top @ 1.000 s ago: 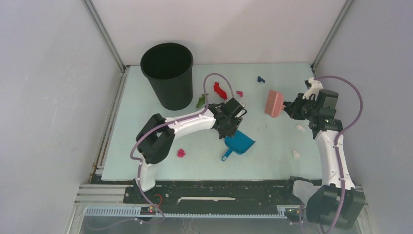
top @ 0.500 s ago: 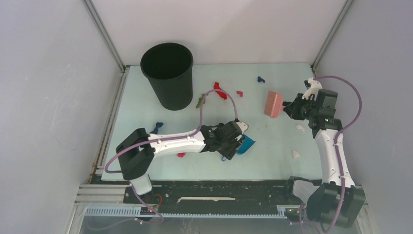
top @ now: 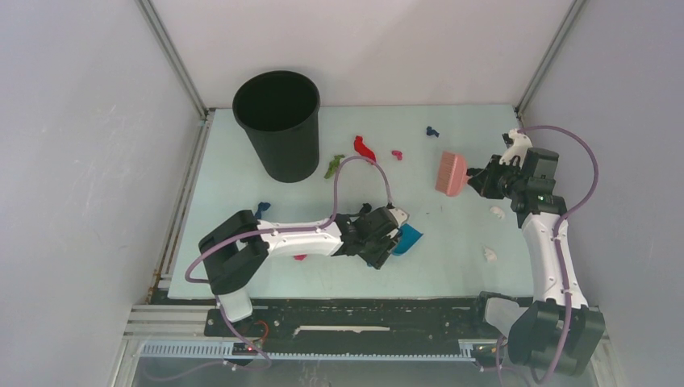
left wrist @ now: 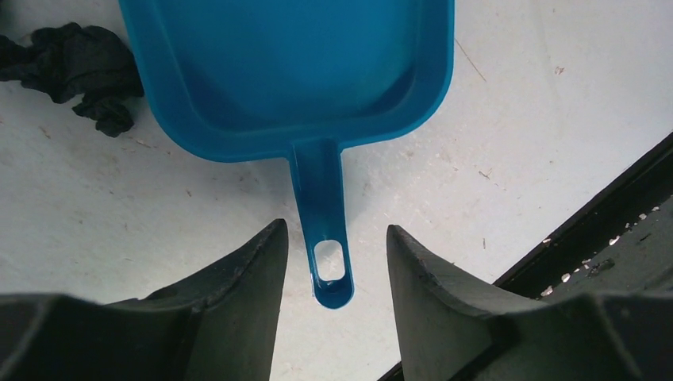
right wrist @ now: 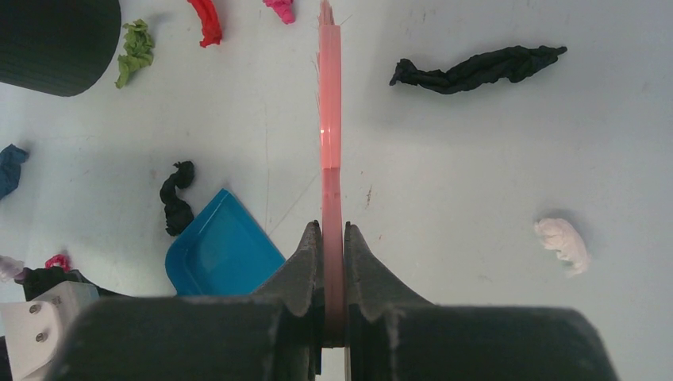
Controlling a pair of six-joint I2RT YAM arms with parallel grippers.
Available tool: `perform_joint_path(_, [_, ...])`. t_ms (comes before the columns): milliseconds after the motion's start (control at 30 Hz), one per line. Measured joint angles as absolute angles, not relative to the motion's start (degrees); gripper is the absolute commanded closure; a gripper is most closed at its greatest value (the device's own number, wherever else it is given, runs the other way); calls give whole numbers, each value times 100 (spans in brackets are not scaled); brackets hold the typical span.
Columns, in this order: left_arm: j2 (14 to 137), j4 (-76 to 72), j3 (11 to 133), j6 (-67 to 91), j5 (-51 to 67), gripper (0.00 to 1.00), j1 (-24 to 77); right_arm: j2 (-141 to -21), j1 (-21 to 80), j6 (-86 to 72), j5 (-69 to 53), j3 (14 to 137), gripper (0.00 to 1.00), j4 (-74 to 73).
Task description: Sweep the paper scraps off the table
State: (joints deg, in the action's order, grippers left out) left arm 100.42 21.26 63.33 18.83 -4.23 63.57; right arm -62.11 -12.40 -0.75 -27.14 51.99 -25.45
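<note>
The blue dustpan point(top: 408, 238) lies flat on the table point(top: 452, 262) near the front edge. My left gripper point(left wrist: 334, 230) is open, its fingers either side of the dustpan's handle point(left wrist: 321, 186) with a gap on both sides. My right gripper point(right wrist: 333, 230) is shut on the pink brush point(right wrist: 330, 119), held at the right side of the table point(top: 451, 173). Paper scraps lie scattered: red point(top: 364, 148), green point(top: 333, 167), magenta point(top: 396, 154), dark blue point(top: 432, 131), and black ones point(right wrist: 476, 67) point(left wrist: 79, 67).
A tall black bin point(top: 277, 121) stands at the back left. White scraps point(top: 497, 213) point(top: 490, 254) lie beside the right arm. Another blue scrap point(top: 262, 210) and a magenta one point(top: 300, 256) lie by the left arm. A black rail point(left wrist: 603, 214) runs along the near edge.
My left arm has swung back toward the near edge, and its open gripper has come down around the dustpan's handle. The brush in my right gripper has barely moved.
</note>
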Motion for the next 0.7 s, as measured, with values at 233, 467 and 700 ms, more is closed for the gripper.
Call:
perform_joint_path(233, [10060,1957,6163,1890,-270,52,6357,-6243,-1240,-73,-2727,5199,100,-2547])
perform_joint_path(467, [10154,1935,6163,1879,-224,61,6357,-6250,-1240,-75,-2733,5199,100,-2550])
perform_joint_path(700, [10180,2137,6235,1826,-296,72,6381,-6252,-1240,-69,-2751,5199,100,-2547])
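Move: Almost directly beneath the left hand lies the blue dustpan's handle, about 2 cm down and 1 cm back, between its open fingers. The tray spreads out roughly 6 cm ahead and 7 cm to the right; the black scrap is some 12 cm ahead and 3 cm left, the crimson scrap about 19 cm left and 2 cm ahead. From the brush-holding right hand, the handle sits about 15 cm back, 22 cm left and 17 cm lower. Sinking about 1.5 cm and easing back nearly 1 cm towards the robot, the left hand brings its fingertips down around the dustpan handle. The fingers narrow from a bit over half open to about a third and come against both sides of the handle, with the wrist hardly turning. ##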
